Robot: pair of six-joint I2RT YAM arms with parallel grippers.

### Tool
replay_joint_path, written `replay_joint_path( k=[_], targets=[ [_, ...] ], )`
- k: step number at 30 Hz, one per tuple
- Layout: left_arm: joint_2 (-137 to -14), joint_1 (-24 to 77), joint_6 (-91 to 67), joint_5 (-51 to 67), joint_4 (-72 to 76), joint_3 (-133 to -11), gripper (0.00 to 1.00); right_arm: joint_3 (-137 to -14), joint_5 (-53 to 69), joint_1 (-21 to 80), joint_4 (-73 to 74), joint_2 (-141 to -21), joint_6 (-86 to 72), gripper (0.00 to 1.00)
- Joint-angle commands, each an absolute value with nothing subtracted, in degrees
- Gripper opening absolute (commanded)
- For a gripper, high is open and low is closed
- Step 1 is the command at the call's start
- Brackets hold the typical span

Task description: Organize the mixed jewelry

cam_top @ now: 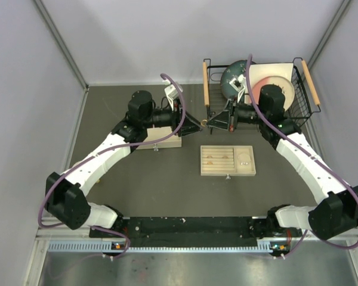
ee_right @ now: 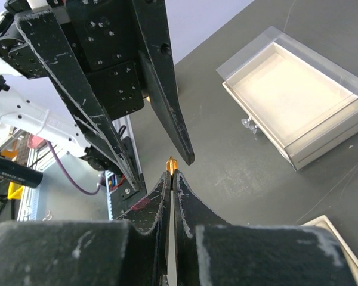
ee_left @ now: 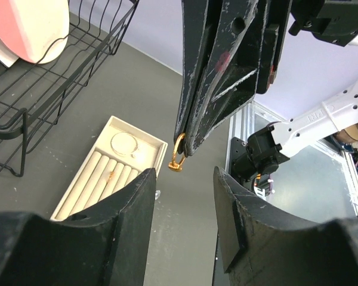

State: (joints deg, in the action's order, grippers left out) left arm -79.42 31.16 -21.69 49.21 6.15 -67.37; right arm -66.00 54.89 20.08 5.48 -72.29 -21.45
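Observation:
My right gripper [ee_right: 171, 173] is shut on a small gold ring [ee_right: 172, 162], held in the air above the dark table. The same ring [ee_left: 178, 156] hangs from the right fingertips in the left wrist view. My left gripper [ee_left: 184, 176] is open and empty, its fingertips facing the ring from close by, one on each side. In the top view the two grippers meet tip to tip, left [cam_top: 196, 124] and right [cam_top: 210, 123]. The beige slotted tray [ee_left: 77, 193] holds a silver wire hoop [ee_left: 124, 143] at one end and a gold ring [ee_left: 112, 174] in its slots.
A white box with a clear lid [ee_right: 292, 101] sits under the left arm [cam_top: 161, 142]. A black wire dish rack [cam_top: 256, 89] with a pink plate and a dark bowl stands at the back right. The tray [cam_top: 227, 170] lies at mid-table.

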Motion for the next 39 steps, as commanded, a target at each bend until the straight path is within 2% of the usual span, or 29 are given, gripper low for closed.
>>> replay_joint_path(
  k=[1, 21, 26, 32, 34, 35, 36, 39],
  targets=[
    [-79.89, 30.85, -24.16, 51.15, 10.9, -69.52, 0.48, -65.48, 55.81, 20.21, 3.16, -70.58, -21.62, 0.0],
    [-81.47, 30.94, -26.89, 52.47, 12.65, -70.49, 0.31, -64.6, 55.46, 20.65, 2.9, -70.49, -21.44, 0.0],
    [-82.0, 30.94, -27.77, 53.17, 13.18, -70.75, 0.21, -64.6, 55.28, 20.57, 2.9, -70.4, -21.36, 0.0],
    [-82.62, 30.94, -29.27, 53.61, 13.89, -70.84, 0.03, -64.34, 55.2, 20.83, 2.81, -70.4, -21.27, 0.0],
    [-82.88, 30.94, -29.79, 53.61, 13.89, -71.1, 0.0, -64.25, 55.2, 21.0, 2.99, -70.4, -21.1, 0.0],
    [-82.88, 30.85, -29.79, 53.61, 13.63, -71.19, 0.0, -64.25, 55.11, 20.92, 3.34, -70.23, -20.83, 0.03],
    [-82.97, 30.94, -29.62, 53.53, 13.45, -71.54, 0.0, -64.34, 54.93, 21.0, 3.51, -70.14, -20.74, 0.12],
    [-83.14, 30.85, -26.82, 52.04, 10.03, -72.59, 0.0, -65.12, 53.71, 20.92, 5.27, -69.35, -19.69, 0.31]
  ],
)
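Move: The gold ring, already pinched in the tips of the shut right fingers, sits about 2 cm to the right of the left hand point and 1 cm ahead at the same height, just off the mouth of the half-open left gripper; from the right hand point it is about 1 cm to the left. From the left hand, the compartment tray lies some 11 cm right, about level fore and aft, and the clear-lidded box about 15 cm left and 10 cm ahead, both nearly 30 cm below. The left hand eases about 1 cm to the right onto the ring held out by the right hand, tipping some 5 degrees as its fingers close from half open to shut and pinch the ring's near side. The right hand keeps its grip almost in place, sinking by a little under 1 cm, and only once the left fingers are shut do its own begin to open, to about a fifth, letting go of the ring without backing away. ##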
